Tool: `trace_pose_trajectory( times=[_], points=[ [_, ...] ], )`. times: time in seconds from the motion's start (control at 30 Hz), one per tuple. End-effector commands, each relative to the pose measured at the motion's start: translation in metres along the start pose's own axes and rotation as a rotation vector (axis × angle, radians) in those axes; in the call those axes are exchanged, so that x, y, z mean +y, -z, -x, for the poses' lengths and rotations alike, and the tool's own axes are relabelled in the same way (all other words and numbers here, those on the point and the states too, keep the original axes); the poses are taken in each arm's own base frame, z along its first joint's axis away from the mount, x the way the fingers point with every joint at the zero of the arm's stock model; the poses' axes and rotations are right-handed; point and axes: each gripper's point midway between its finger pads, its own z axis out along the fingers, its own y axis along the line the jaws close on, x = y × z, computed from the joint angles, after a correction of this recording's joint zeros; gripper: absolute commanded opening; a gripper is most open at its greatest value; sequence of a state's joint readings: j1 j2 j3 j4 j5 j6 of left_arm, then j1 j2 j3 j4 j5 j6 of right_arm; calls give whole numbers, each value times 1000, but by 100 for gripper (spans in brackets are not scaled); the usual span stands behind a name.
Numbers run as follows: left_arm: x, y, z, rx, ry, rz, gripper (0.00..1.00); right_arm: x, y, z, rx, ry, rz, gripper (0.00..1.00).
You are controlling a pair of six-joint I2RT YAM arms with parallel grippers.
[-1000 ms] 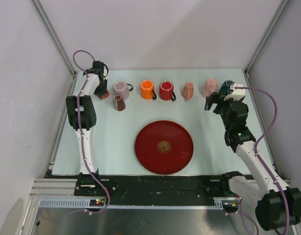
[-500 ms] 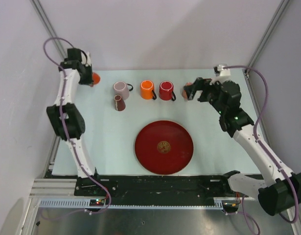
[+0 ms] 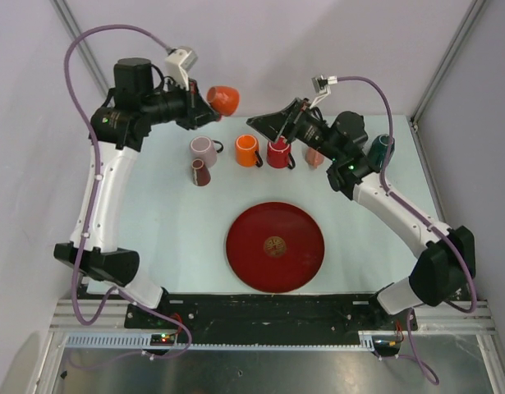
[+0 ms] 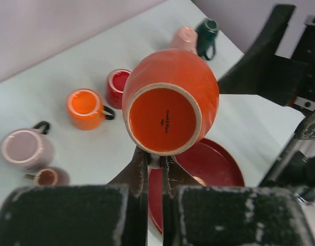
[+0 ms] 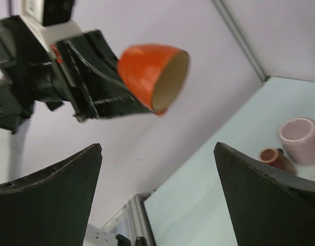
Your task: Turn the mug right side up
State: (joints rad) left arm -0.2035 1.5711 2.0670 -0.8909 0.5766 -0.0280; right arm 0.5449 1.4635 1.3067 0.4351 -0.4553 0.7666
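Observation:
My left gripper [image 3: 201, 107] is shut on the handle of an orange mug [image 3: 223, 100] and holds it high above the table's far side. The mug lies sideways, its mouth pointing right. In the left wrist view its base [image 4: 165, 119] faces the camera, and the left gripper [image 4: 154, 161] pinches the handle just under it. My right gripper [image 3: 268, 123] is open and empty, raised in the air to the right of the mug and facing it. In the right wrist view the mug [image 5: 149, 74] shows above the right gripper [image 5: 158, 148], apart from it.
On the table's far side stand a pink mug [image 3: 204, 150], a small maroon mug [image 3: 199, 172], a second orange mug [image 3: 247, 150], a red mug [image 3: 277, 153], a salmon mug [image 3: 315, 153] and a dark green mug [image 3: 379, 148]. A red plate [image 3: 275, 246] lies mid-table.
My left arm lifted the orange mug from the far left of the table up and toward the middle. My right arm swung left and rose, its open gripper now facing the mug.

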Motion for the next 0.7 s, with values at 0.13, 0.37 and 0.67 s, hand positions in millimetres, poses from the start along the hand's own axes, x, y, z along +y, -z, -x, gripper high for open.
trace_pose_trajectory(
  times=[0.13, 0.37, 0.67],
  points=[
    [-58, -15, -12, 59, 38, -213, 0, 56, -12, 26, -56, -67, 219, 91],
    [-77, -24, -13, 72, 16, -275, 0, 52, -21, 17, -28, -160, 253, 82],
    [-60, -34, -59, 175, -6, -234, 63, 18, 1, 39, -58, -82, 58, 1]
  ],
)
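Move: The small terracotta mug hangs by its handle in the left fingers, its middle about 3 cm ahead, 3 cm right and 3 cm above that hand. From the open right hand, the mug lies about 11 cm left, 5 cm ahead and 3 cm higher. Far below the right hand, some 39 cm down and 21 cm ahead, stand the bright orange mug, 7 cm left, and the red mug, 5 cm right. The right fingers, wide open at first, close on the mug and pinch its wall near the rim, while the left fingers begin to open at the handle. Before that the left hand brings the mug about 7 cm right, easing 3 cm back and down and turning some 15 degrees clockwise; the right hand edges about 2 cm left and up to meet it, turning roughly 10 degrees counter-clockwise with its left side rising. ##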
